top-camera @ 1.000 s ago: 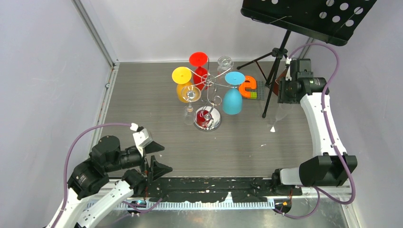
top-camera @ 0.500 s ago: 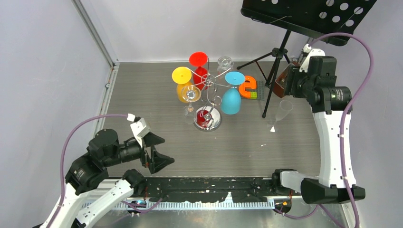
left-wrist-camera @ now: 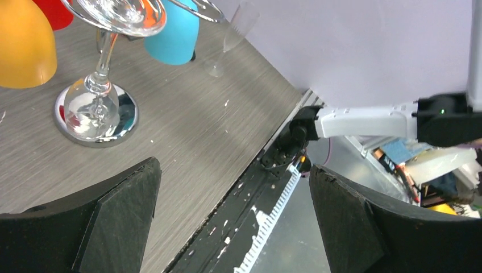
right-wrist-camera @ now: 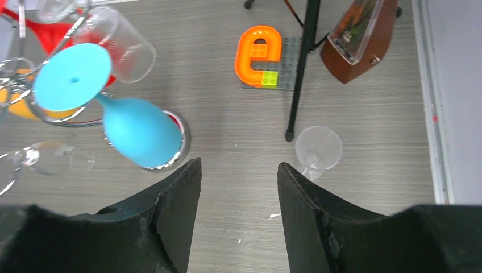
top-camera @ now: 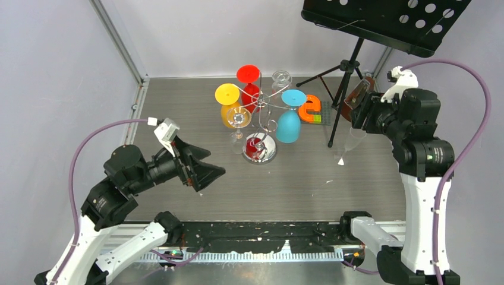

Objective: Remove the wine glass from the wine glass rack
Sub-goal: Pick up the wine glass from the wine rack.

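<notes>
The chrome wine glass rack (top-camera: 262,104) stands mid-table on its round mirrored base (left-wrist-camera: 122,122). Yellow (top-camera: 228,110), red (top-camera: 249,83) and blue (top-camera: 290,122) glasses and a clear wine glass (top-camera: 238,120) hang upside down from its arms. A clear flute glass (right-wrist-camera: 318,148) stands upright on the table right of the rack, apart from it. My right gripper (right-wrist-camera: 239,165) hovers open and empty high over the table near that flute. Left of the rack and nearer me, my left gripper (left-wrist-camera: 234,168) is wide open, holding nothing.
A black tripod music stand (top-camera: 347,71) rises at the back right, its leg (right-wrist-camera: 300,79) close to the flute. An orange letter block (right-wrist-camera: 258,52) and a brown metronome (right-wrist-camera: 359,35) lie behind it. Walls close in both sides.
The right gripper opened wider and rose back from the flute, which stays standing on the table. The left arm lifted and reached forward toward the rack.
</notes>
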Robot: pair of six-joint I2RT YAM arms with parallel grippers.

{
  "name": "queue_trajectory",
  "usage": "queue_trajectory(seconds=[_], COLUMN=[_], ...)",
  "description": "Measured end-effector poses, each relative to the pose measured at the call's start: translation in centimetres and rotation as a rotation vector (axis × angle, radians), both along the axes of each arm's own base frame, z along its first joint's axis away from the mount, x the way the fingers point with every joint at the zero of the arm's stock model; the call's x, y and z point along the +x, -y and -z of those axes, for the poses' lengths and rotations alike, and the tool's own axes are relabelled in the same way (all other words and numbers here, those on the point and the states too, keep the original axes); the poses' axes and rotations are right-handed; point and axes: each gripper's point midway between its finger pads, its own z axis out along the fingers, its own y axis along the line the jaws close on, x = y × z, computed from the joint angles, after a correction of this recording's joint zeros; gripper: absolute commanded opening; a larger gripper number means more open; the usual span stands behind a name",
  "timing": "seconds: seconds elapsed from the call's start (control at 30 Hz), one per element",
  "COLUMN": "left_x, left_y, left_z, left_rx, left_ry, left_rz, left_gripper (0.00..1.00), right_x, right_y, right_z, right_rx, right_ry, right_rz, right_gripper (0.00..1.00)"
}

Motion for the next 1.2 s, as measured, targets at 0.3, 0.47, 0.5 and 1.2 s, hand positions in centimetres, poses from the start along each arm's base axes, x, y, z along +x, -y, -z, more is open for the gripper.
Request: queue_trajectory(seconds=[0.3, 0.47, 0.5, 1.2], left_x=[3.3, 5.0, 5.3, 10.1], left_y=[2.0, 3.1, 3.2, 4.0], left_z=[-1.8, -2.2, -2.1, -2.3], left_rx=[-0.096, -0.137, -0.143, -0.313], left_ry=[-0.099, -0.178, -0.190, -0.424], left_rz=[-0.085, -0.118, -0.125, -0.237], left_gripper=[1.00, 0.98, 0.98, 0.74], right_x=[-2.5, -3.8, -4.0, -5.8], right_y=[-4.2, -5.3, -5.4, -6.0], right_z=[-2.6, -2.6, -2.6, -2.7], right_rx=[0.097, 0.100, 0.099, 0.018], right_ry=[0.111, 0.133, 0.135, 0.190], right_rz=[-0.174, -0.231, -0.238, -0.294], right_gripper=[0.59, 0.59, 0.59, 0.59])
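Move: The clear wine glass, hanging foot-up from the near left arm of the rack, is about 12 cm ahead of the left hand and 6 cm to its right, its middle some 8 cm lower. The yellow glass hangs roughly 5 cm farther out than it and 3 cm left; the rack post is 4 cm beyond it and 5 cm right, the blue glass about 13 cm to its right. From the right hand the clear glass lies level ahead, about 30 cm left and 9 cm lower. Bring the open left gripper forward about 10 cm and slightly to the right towards the clear glass's foot, rising a little, while rolling the wrist some 30 degrees so its forward side dips. Narrow the fingers by about a fifth without shutting on anything. Meanwhile draw the empty right hand back and left, away from the standing flute, about 6 cm each way, swinging it counter-clockwise, its fingers still half open. ##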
